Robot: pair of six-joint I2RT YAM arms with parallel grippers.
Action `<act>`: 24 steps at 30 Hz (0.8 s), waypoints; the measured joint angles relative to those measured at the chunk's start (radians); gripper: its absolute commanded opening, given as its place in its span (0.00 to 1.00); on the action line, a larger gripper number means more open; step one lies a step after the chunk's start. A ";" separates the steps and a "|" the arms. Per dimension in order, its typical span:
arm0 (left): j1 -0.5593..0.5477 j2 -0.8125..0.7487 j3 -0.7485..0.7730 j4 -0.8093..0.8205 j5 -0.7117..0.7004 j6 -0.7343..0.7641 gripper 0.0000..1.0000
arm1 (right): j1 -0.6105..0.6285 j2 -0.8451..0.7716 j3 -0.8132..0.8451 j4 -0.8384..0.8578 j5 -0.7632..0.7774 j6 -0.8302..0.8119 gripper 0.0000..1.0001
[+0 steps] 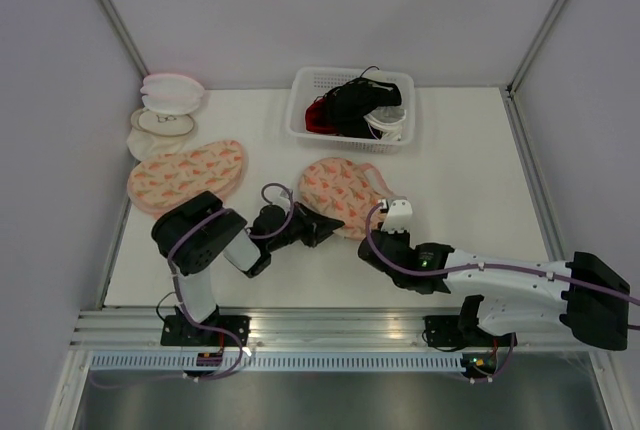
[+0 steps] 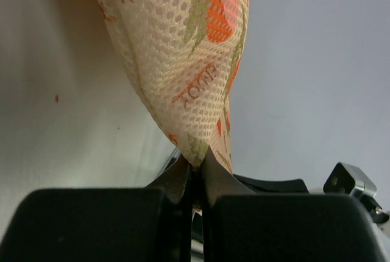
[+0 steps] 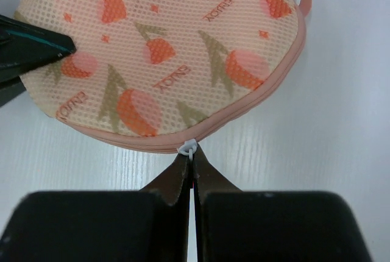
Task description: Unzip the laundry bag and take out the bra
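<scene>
The laundry bag (image 1: pixel 338 182), a peach-pink oval with an orange print, lies zipped shut in the middle of the table. My left gripper (image 1: pixel 336 226) is shut on its near left edge; in the left wrist view the mesh fabric (image 2: pixel 189 49) rises out of the closed left gripper (image 2: pixel 198 163). My right gripper (image 1: pixel 383 216) is at the bag's near right edge. In the right wrist view the right gripper (image 3: pixel 193 159) is shut on the small white zip pull (image 3: pixel 188 148) on the pink zip seam (image 3: pixel 244 108). The bra is hidden.
A second bag of the same print (image 1: pixel 187 176) lies at the left. Behind it are plain white-and-pink round cases (image 1: pixel 166 108). A white basket (image 1: pixel 300 120) with black, red and white garments stands at the back, just behind the bag.
</scene>
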 measured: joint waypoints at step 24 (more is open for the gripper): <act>0.148 -0.191 0.206 -0.408 0.480 0.453 1.00 | 0.000 0.043 -0.047 0.169 -0.158 -0.114 0.00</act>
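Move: The left hand still pinches the laundry bag's near edge; the bag's middle lies about 8 cm ahead, level sideways and some 3 cm lower. The zip pull is roughly 9 cm to that hand's right and 1 cm back; the white basket stands about 27 cm ahead and 2 cm right. From the right hand, already gripping the pull, the bag's middle is some 10 cm ahead, 8 cm left and 3 cm lower. Left turns clockwise 25 degrees, opens off the bag, rising about 5 cm; right keeps the pull, easing left. ##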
